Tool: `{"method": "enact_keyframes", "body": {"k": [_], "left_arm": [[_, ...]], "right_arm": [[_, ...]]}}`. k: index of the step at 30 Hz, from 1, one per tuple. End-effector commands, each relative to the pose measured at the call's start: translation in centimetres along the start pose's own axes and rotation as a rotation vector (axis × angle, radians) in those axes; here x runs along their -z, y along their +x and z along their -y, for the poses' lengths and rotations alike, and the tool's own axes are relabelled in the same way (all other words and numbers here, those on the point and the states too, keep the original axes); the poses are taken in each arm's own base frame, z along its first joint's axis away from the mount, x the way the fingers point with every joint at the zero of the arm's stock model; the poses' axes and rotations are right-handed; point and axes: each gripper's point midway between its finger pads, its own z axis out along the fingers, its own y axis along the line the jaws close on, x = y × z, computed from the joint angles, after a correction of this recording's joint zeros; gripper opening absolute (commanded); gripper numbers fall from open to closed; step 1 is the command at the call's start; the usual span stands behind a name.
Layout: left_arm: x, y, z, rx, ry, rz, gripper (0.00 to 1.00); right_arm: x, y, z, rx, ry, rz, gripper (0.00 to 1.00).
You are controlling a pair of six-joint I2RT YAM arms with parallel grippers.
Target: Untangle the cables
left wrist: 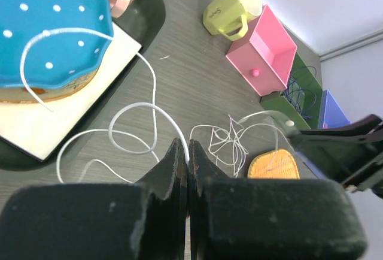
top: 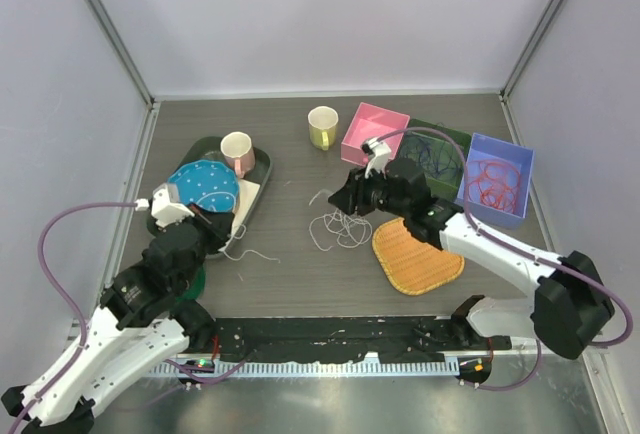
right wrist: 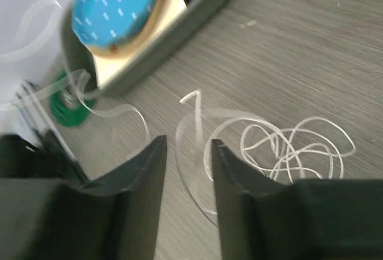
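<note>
A thin white cable tangle lies mid-table, seen also in the left wrist view and the right wrist view. A thicker white cable loops from the blue plate to my left gripper, which is shut on it near the tray's corner. My right gripper hovers open well above the tangle's left side; a blurred white strand hangs loose between its jaws. Dark blue cables fill the green box and orange-red cables the blue box.
A dark tray holds a blue dotted plate and a pink mug. A yellow-green mug, a pink box and an orange woven mat stand nearby. A green coil lies by the tray.
</note>
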Motion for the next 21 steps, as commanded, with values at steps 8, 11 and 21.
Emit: {"method": "enact_keyframes", "body": {"k": [8,11,21], "left_arm": [[-1.6,-1.7,7.1,-0.063,0.158,-0.01,0.0],[-2.0,-1.2,7.9,-0.059,0.164,-0.046,0.0],[-2.1,4.7,10.0,-0.011,0.273,-0.31,0.0]], "right_arm": [[2.5,0.3,-6.8,0.642,-0.359,0.107,0.81],[2.5,1.8,-8.6,0.76,-0.446,0.144,0.84],[0.0,2.8,-12.7,1.081,-0.646,0.291,0.93]]}}
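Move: My right hand's next thing is the held white cable at my left fingertips, about 21 cm to its left, 7 cm back and nearly level in height. The loose white pile lies on the table some 5 cm ahead of my right hand, 3 cm right and 19 cm below. From my left hand, my right gripper is about 22 cm right and 7 cm ahead; the cable's tail end is 9 cm right, 4 cm ahead and 22 cm below. With my right fingers I open from about a third to almost full, dropping clear of the pile's raised strand; I dip briefly, rise again and swing back and left about 12 cm, turning the fingers level to face my left hand. My left hand keeps its closed grip on the cable and carries it up and forward slightly, then about 8 cm right towards the open right gripper. ##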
